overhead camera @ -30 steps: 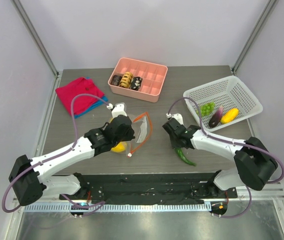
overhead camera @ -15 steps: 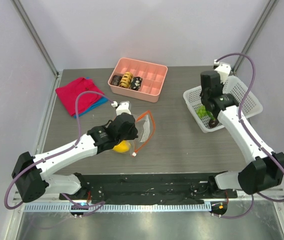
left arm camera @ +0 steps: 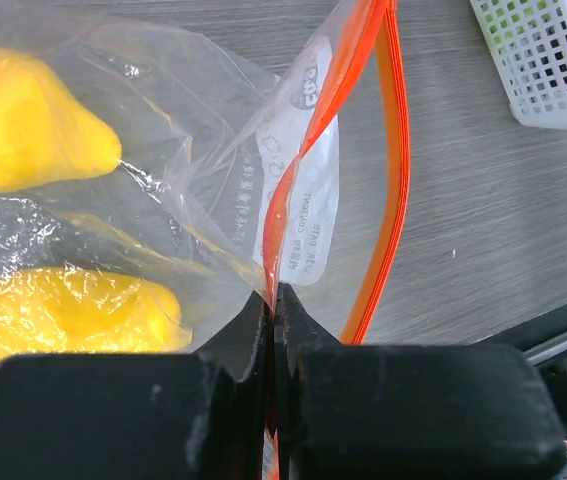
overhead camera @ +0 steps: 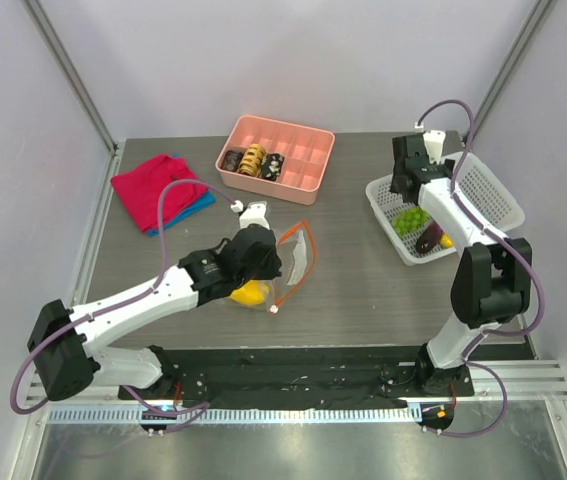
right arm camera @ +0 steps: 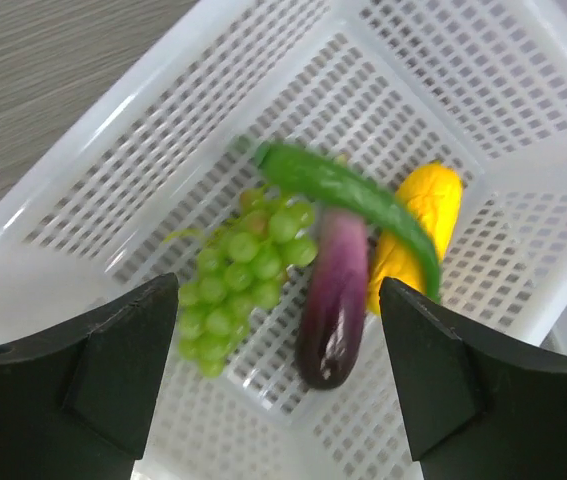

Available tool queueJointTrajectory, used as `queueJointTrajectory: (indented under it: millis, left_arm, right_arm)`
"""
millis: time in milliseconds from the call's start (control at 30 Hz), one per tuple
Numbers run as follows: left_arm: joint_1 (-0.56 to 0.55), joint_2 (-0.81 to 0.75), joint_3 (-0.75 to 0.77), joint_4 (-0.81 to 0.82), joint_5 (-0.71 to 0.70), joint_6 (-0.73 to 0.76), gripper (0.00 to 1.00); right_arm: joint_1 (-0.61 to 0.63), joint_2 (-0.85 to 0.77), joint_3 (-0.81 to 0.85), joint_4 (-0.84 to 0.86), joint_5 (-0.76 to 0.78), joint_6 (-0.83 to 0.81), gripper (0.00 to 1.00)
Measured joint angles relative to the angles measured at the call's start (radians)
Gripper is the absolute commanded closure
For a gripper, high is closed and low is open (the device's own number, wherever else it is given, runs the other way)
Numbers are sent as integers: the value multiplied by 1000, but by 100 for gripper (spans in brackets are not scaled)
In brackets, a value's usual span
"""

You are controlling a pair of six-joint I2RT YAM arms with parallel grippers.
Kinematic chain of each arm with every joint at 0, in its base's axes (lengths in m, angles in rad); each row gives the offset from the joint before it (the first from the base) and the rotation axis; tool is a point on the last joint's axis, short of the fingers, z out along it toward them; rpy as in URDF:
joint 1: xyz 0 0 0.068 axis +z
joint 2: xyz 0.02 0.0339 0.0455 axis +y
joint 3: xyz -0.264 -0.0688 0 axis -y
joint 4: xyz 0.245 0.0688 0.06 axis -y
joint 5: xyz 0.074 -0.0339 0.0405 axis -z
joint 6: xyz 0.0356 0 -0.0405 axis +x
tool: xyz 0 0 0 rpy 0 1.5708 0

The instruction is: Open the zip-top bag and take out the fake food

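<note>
The clear zip-top bag (overhead camera: 288, 262) with its orange-red zipper strip (left arm camera: 395, 170) sits mid-table, its mouth parted. My left gripper (overhead camera: 263, 255) is shut on one zipper lip (left arm camera: 275, 262). Two yellow pieces of fake food (left arm camera: 38, 118) (left arm camera: 68, 312) are inside the bag. My right gripper (right arm camera: 278, 300) stands open above the white basket (right arm camera: 93, 200). In the basket lie green grapes (right arm camera: 238, 285), a purple eggplant (right arm camera: 331, 305) and a yellow piece (right arm camera: 421, 225). A blurred green long vegetable (right arm camera: 348, 192) lies across them, free of the fingers (right arm camera: 123, 365).
A pink compartment tray (overhead camera: 308, 162) with black and yellow sushi-like pieces stands at the back centre. A red folded cloth (overhead camera: 158, 188) lies at the back left. The white basket (overhead camera: 483, 185) is at the right edge, with the right gripper (overhead camera: 406, 185) over its left side.
My right arm carried the green long vegetable from the table's middle to the basket, opened and let it go. The left gripper, still shut on the bag, shifted slightly right.
</note>
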Motion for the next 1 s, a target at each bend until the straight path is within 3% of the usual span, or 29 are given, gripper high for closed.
queueJointTrajectory:
  millis: [100, 200, 233, 300, 333, 433, 700, 1000]
  left_arm:
    - [0, 1, 13, 2, 1, 10, 100]
    - [0, 6, 32, 4, 9, 17, 100]
    - [0, 8, 36, 6, 11, 19, 100]
    - [0, 11, 40, 14, 16, 25, 100]
    - [0, 14, 40, 17, 19, 27, 100]
    - [-1, 21, 40, 20, 24, 28, 100]
    - [-6, 31, 40, 44, 37, 28, 100]
    - [-57, 35, 38, 78, 42, 89, 100]
  right_arm:
    - [59, -64, -18, -20, -69, 31, 19]
    - [193, -212, -109, -2, -221, 86, 33]
    - [232, -255, -141, 7, -260, 102, 48]
    - [346, -355, -216, 22, -340, 136, 57]
    - [408, -401, -253, 27, -378, 169, 70]
    - [517, -463, -314, 31, -447, 262, 79]
    - [558, -468, -367, 69, -587, 559, 80]
    - [566, -249, -391, 171, -769, 826, 81]
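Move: The bag's mouth lies about 34 cm left of the right hand, 19 cm back and 5 cm lower; it is some 7 cm right of the left hand, nearly level. From the right hand, the yellow food in the bag is roughly 47 cm left and 22 cm back; the grapes lie 3 cm right, level fore and aft, 13 cm below; the basket's middle is 15 cm right, 4 cm ahead. Right hand sweeps 33 cm left and 18 back to the bag mouth, rolling and narrowing; left keeps its grip. ##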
